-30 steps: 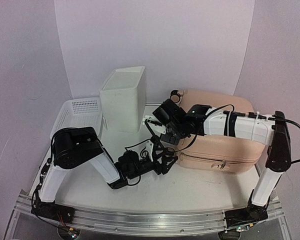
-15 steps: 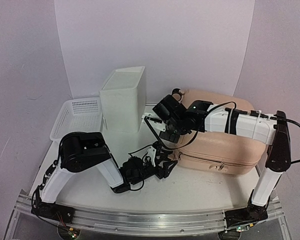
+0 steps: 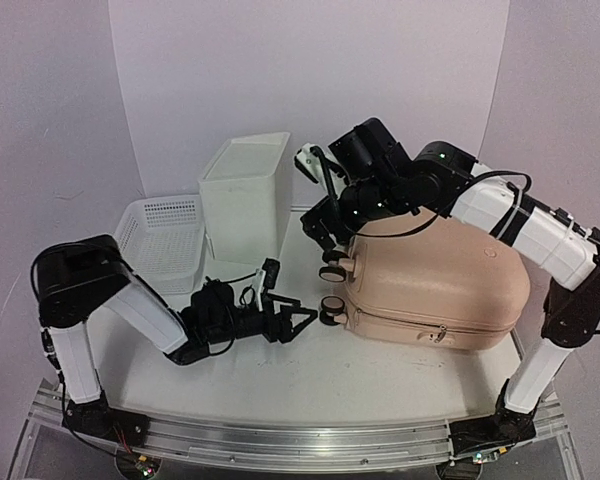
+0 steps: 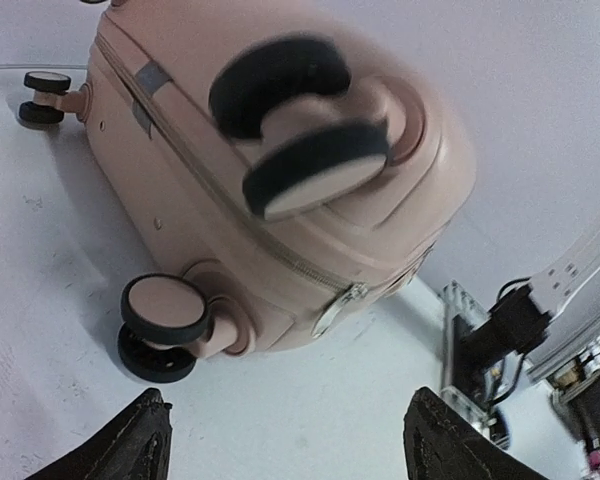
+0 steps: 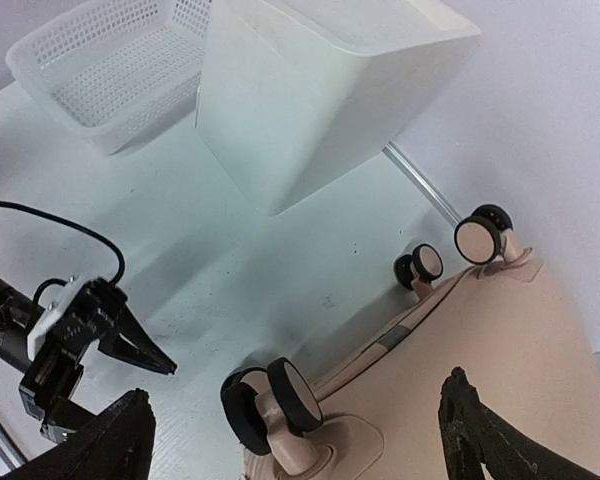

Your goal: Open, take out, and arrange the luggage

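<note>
The peach-pink luggage (image 3: 440,285) lies flat on the right of the table, zipped shut, its caster wheels (image 3: 331,290) pointing left. My left gripper (image 3: 295,322) hangs low over the table just left of those wheels, open and empty. In the left wrist view the luggage (image 4: 280,180), a wheel (image 4: 165,312) and the zipper pull (image 4: 338,308) lie ahead of the open left gripper (image 4: 295,445). My right gripper (image 3: 320,195) hangs open above the wheel end. In the right wrist view the right gripper (image 5: 300,445) holds nothing, with the luggage (image 5: 480,340) below it.
A white plastic box (image 3: 246,198) stands at the back, left of the luggage. A white mesh basket (image 3: 160,240) sits at the far left. The table's front rail (image 3: 300,440) runs along the near edge. White walls close in at the back and both sides.
My right gripper opened and rose off the luggage's wheel end. The wheel end dropped lower, so the luggage now lies flat. My left arm drew back to the left.
</note>
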You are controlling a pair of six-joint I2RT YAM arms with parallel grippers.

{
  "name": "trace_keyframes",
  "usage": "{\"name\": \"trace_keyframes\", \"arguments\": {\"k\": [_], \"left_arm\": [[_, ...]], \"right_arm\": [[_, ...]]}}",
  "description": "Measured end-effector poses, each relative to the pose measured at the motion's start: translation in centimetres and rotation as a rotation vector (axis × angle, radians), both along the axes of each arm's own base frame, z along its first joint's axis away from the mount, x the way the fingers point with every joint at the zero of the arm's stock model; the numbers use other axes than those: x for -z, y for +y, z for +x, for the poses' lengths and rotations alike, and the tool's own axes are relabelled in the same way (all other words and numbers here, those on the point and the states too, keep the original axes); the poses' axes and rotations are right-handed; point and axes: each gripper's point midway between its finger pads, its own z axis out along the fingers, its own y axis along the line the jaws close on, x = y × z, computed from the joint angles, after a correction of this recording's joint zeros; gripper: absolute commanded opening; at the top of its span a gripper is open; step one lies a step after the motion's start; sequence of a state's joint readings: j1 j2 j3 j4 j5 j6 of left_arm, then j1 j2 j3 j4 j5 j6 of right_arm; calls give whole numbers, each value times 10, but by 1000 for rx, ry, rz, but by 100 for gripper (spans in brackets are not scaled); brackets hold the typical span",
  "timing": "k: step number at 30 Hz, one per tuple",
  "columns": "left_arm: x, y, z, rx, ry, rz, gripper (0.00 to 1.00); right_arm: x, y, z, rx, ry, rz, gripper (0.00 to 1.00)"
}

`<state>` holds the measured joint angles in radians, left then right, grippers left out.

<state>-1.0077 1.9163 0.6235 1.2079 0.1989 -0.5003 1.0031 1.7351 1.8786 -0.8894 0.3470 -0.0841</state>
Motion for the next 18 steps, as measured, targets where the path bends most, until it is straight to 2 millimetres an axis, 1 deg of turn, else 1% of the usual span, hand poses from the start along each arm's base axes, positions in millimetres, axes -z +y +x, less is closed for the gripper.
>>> {"name": "trace_keyframes", "arguments": {"k": [2, 4, 5, 7, 8, 9, 11, 13, 15, 18], "left_arm": [[-27, 3, 5, 16, 94, -19, 78], [-57, -1, 5, 36, 190, -45, 74], [-69, -4, 5, 46, 227, -56, 71], [-98, -9, 6, 65, 333, -98, 61], [-110, -11, 7, 68, 392, -123, 58], [-116, -10, 10, 64, 452, -143, 57], [-120, -7, 18, 45, 576, -170, 54], [-112, -6, 26, 15, 684, -170, 49], [-104, -8, 32, -5, 741, -159, 43], [-91, -12, 33, -16, 777, -130, 35]], "right_arm": [[-2, -6, 0, 45, 29, 36, 98], [-2, -11, 1, 85, 52, 63, 98], [-2, -12, 1, 95, 57, 67, 98], [0, -15, 3, 116, 67, 74, 98], [0, -16, 3, 128, 71, 79, 98], [0, -16, 4, 133, 74, 83, 98], [0, -16, 3, 144, 80, 94, 98], [0, -16, 4, 152, 84, 101, 98], [0, -17, 4, 162, 88, 108, 98], [0, -20, 7, 179, 97, 121, 98]]}}
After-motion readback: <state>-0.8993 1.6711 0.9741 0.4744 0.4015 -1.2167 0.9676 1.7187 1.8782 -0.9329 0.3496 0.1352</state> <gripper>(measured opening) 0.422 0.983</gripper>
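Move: The luggage's upper near wheel is about 9 cm above the left hand, 5 cm to its right and 3 cm ahead. The lower near wheel sits some 6 cm right, 4 cm ahead and 5 cm below the left hand, with the luggage's middle about 25 cm right and 13 ahead. The white bin stands roughly 13 cm left and 26 ahead. From the right hand, the upper wheel is about 11 cm below, 3 right and 2 ahead. The luggage's upper near wheel is what the left hand goes for: it rises about 12 cm, then sinks 2 to 3 cm while easing forward some 3 cm. It rolls about 45 degrees, its forward side tipping down, and the fingers close to about half their earlier gap close beside the wheel; contact can't be made out. The open right hand shifts 2 cm right above. ##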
